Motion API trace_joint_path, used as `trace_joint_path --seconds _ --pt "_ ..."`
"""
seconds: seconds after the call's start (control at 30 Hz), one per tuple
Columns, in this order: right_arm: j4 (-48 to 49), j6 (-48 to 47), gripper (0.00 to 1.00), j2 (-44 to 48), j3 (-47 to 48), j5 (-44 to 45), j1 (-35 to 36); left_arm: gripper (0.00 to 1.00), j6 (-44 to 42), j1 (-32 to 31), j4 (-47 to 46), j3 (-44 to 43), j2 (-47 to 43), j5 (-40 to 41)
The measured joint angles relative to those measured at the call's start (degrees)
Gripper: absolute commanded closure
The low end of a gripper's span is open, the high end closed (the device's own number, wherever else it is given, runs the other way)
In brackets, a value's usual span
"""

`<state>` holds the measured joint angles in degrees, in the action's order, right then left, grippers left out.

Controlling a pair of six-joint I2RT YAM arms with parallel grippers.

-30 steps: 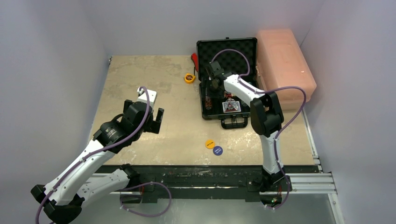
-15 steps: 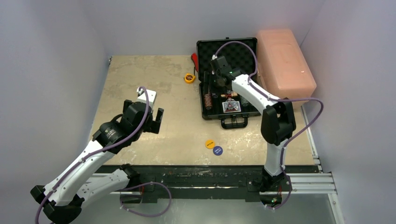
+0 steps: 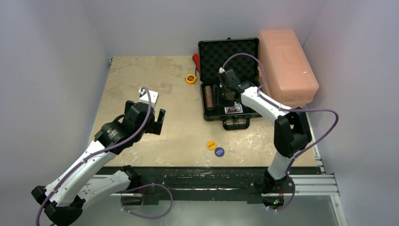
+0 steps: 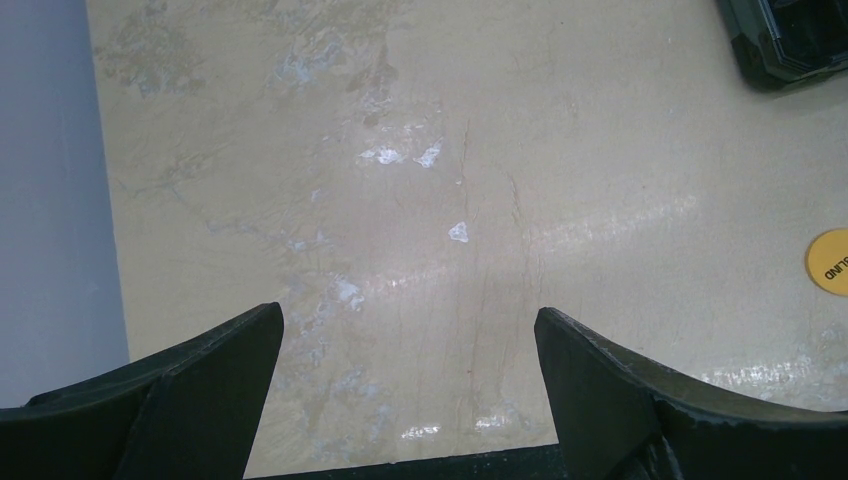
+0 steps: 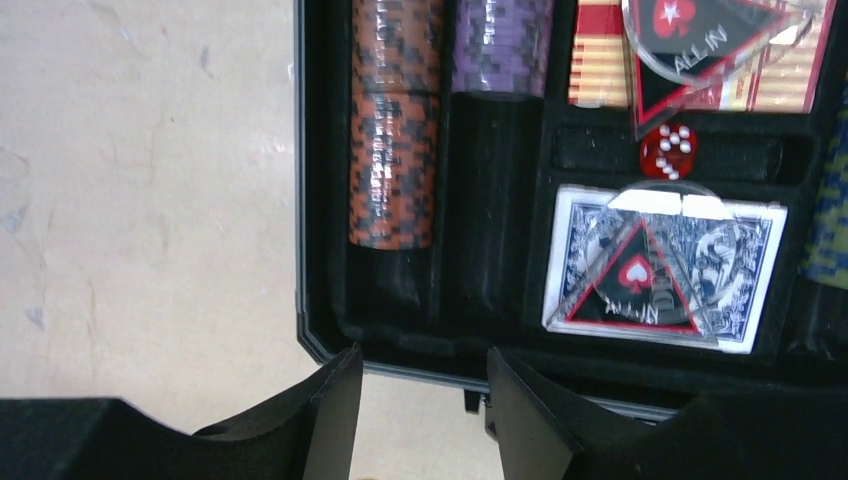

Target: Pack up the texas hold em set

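Observation:
The black briefcase (image 3: 229, 52) lies open at the back right of the table, its handle (image 3: 236, 123) toward me. In the right wrist view its foam slots hold an orange chip stack (image 5: 392, 130), a purple chip stack (image 5: 500, 45), a blue card deck (image 5: 665, 265) under a clear "ALL IN" triangle, and a red die (image 5: 672, 150). My right gripper (image 5: 422, 365) hovers above the case's near left part, open, with nothing between its fingers. The yellow button (image 3: 211, 145) and blue button (image 3: 219, 151) lie on the table in front of the case. My left gripper (image 4: 408, 320) hangs wide open over bare table.
A pink plastic box (image 3: 287, 66) stands right of the case, against it. A yellow tape measure (image 3: 190, 78) and a red object (image 3: 195, 61) lie left of the case lid. The yellow button (image 4: 830, 262) shows at the right edge of the left wrist view.
My right gripper has moved right and nearer over the case, uncovering the orange chip stack in its slot, and its jaws have narrowed. The left arm has not moved.

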<state>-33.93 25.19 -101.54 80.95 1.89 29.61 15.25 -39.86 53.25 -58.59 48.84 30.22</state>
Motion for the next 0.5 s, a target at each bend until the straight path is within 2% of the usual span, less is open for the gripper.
trace_joint_path --seconds 0.17,0.23,0.3,0.5 --pt "6.34 -0.92 0.32 8.02 -9.79 0.17 0.02 0.03 -0.02 0.02 0.00 0.00 0.07 0.02" --pt "9.97 -0.96 0.17 11.61 -12.66 1.09 0.07 0.03 -0.02 0.07 -0.02 0.00 0.07 0.00" --pt "14.16 -1.01 0.10 14.45 -14.64 2.71 0.13 0.03 -0.02 0.07 0.00 0.00 0.09 0.00" --pt "24.96 -1.22 0.02 17.00 -16.02 8.70 0.24 0.03 -0.02 0.09 -0.02 0.00 0.61 0.00"
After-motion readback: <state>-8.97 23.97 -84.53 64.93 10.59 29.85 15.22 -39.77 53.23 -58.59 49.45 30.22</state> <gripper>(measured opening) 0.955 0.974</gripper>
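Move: Ahead and to the left of the right hand, in the case's leftmost slot, lies the near brown chip stack, already released: about 4 cm forward, 4 cm left and 6 cm below. The purple chip stack stands some 10 cm ahead, level sideways, and the white card deck about 7 cm to the right and 1 cm ahead, both also roughly 6 cm below. From the left hand the near brown stack is some 16 cm forward, 29 cm right and 17 cm lower. Rising about 8 cm clear of the case and away from the brown chips, the empty right hand first slides back and a little right by some 2 cm, then swings forward again as it climbs. The wrist tips up roughly 25 degrees, so the fingers point more forward, and they spread from half open to nearly fully open. ##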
